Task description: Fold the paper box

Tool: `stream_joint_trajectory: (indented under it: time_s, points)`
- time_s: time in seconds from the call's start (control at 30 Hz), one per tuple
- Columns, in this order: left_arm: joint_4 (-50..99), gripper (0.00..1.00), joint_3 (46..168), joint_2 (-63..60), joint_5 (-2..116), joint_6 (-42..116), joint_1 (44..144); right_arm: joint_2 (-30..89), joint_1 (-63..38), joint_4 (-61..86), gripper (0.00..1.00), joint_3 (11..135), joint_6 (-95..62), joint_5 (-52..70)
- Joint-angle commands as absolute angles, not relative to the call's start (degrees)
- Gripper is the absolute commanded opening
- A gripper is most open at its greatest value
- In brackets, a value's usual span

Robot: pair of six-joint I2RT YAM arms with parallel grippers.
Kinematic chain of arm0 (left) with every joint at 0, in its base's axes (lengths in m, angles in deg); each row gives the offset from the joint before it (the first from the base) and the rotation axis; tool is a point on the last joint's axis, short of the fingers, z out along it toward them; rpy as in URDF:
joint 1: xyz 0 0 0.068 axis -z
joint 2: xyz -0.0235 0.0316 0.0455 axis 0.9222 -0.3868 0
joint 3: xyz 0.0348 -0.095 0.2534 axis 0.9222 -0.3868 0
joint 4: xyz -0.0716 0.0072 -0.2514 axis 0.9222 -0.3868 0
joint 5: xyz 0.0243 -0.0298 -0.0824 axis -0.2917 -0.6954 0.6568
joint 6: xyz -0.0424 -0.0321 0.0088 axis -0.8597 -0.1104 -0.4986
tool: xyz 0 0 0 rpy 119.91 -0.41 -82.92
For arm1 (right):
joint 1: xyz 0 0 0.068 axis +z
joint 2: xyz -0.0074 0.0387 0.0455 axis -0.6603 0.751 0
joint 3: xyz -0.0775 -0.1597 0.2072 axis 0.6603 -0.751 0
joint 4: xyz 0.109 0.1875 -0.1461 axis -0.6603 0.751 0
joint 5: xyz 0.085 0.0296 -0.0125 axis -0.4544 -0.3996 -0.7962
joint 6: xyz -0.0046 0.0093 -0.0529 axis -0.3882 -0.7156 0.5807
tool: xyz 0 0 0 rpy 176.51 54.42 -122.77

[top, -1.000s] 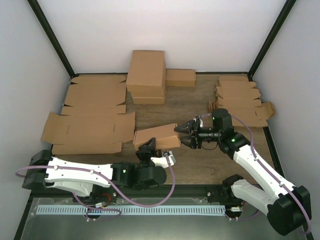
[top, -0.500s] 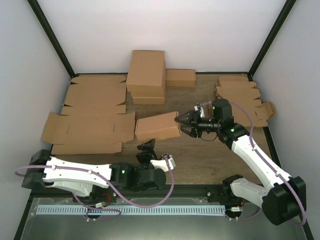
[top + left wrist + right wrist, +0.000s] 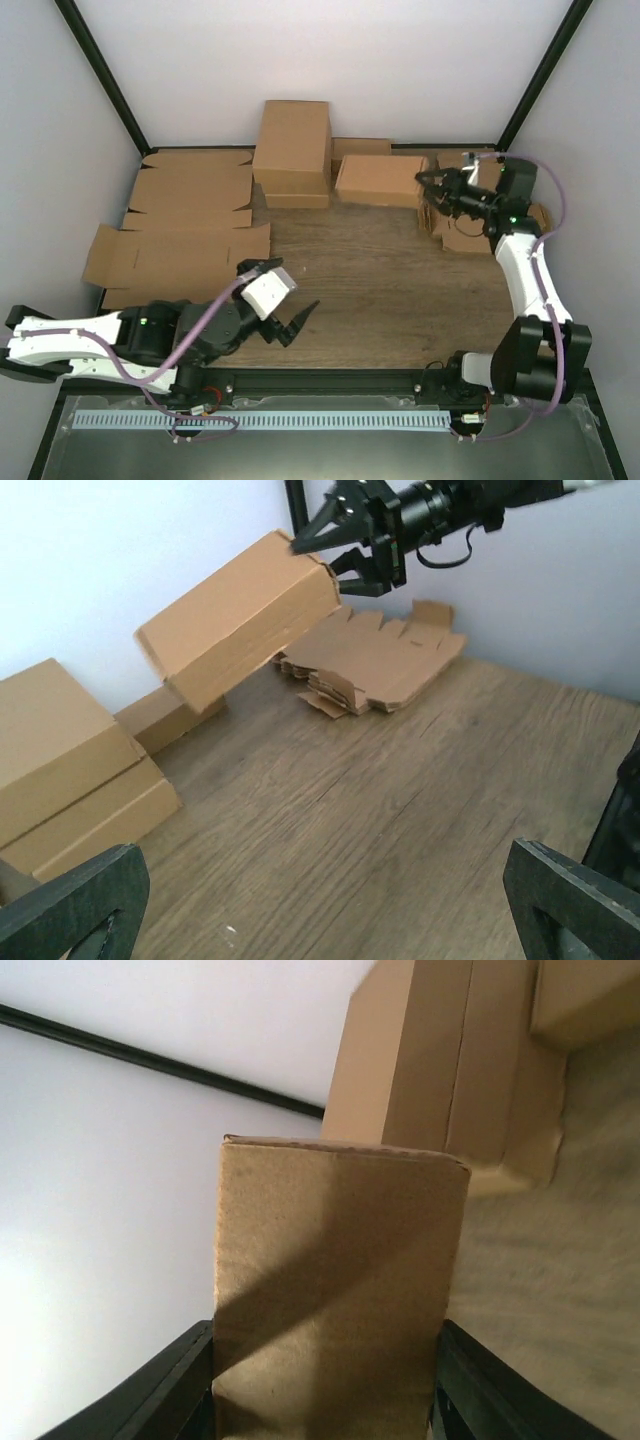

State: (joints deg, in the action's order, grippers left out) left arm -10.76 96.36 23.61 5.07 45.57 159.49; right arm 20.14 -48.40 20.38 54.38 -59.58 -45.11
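Note:
The paper box (image 3: 378, 180) is a closed brown cardboard block, held by one end in my right gripper (image 3: 428, 190) at the back of the table, beside the tall carton. In the left wrist view the paper box (image 3: 240, 615) hangs tilted above the table, with the right gripper (image 3: 345, 540) shut on its far end. In the right wrist view both fingers (image 3: 170, 1390) press the sides of the paper box (image 3: 335, 1280). My left gripper (image 3: 277, 293) is open and holds nothing, high over the near middle of the table, its tips wide apart (image 3: 325, 900).
A tall stack of brown cartons (image 3: 292, 150) stands at the back centre, with a smaller box (image 3: 362, 148) behind the held one. Large flat cardboard sheets (image 3: 185, 225) cover the left side. A pile of small flat blanks (image 3: 480, 215) lies at the back right.
My right arm has carried the box from the middle of the table to the back right. My left gripper has opened and risen.

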Motion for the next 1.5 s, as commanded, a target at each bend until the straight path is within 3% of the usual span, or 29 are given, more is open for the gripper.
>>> stream_joint_trajectory:
  time_s: [0.0, 0.27, 0.73, 0.93, 1.07, 1.33, 1.47]
  points:
    - [-12.37, 1.0, 95.48, 29.76, 3.81, 36.95, 159.38, 25.65, -53.58, 17.2, 0.41, 62.83, -49.41, -49.04]
    - [-12.03, 1.0, 91.91, 44.89, 1.68, 32.67, 159.27, 37.2, -53.69, 9.5, 0.41, 68.53, -48.54, -41.6]
    - [-7.94, 1.0, 89.27, 34.4, 1.0, 42.27, 156.07, 60.25, -52.94, 5.18, 0.41, 85.8, -48.27, -45.22]
    - [-4.22, 1.0, 88.15, 30.04, 20.6, 45.39, 135.95, 68.68, -51.09, 6.1, 0.41, 94.56, -48.61, -45.88]
    - [-3.36, 1.0, 89.15, 25.72, 26.32, 45.91, 128.83, 75.18, -49.91, 9.12, 0.41, 103.79, -48.06, -46.02]
    - [0.56, 1.0, 87.56, 21.83, 51.44, 41.32, 101.98, 87.73, -47.75, 12.66, 0.41, 120.85, -49.46, -46.95]
    - [3.15, 1.0, 88.06, 19.88, 58.54, 38.09, 94.2, 92.66, -47.02, 11.45, 0.41, 124.98, -50.94, -47.51]
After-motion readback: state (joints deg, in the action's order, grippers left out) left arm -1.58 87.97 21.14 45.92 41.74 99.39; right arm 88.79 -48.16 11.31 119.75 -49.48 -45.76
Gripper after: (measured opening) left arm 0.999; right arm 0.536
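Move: The right hand holds the closed paper box by its right end. The small box at the back, which it is being taken to, lies about 35 cm ahead of this hand, 9 cm left and 26 cm below. The box stack is some 30 cm ahead and 27 cm left, the right-hand sheets about 22 cm ahead and 25 cm right. From the empty left hand the small box lies roughly 58 cm ahead and 16 cm right. Forward by nearly 30 cm, the right hand carries the paper box towards the small box at the back, first rising slightly and edging right, then sinking some 10 cm, its grip unchanged. The open, empty left hand swings left and up, comes partway back down, then heads forward and left, turning counter-clockwise. ##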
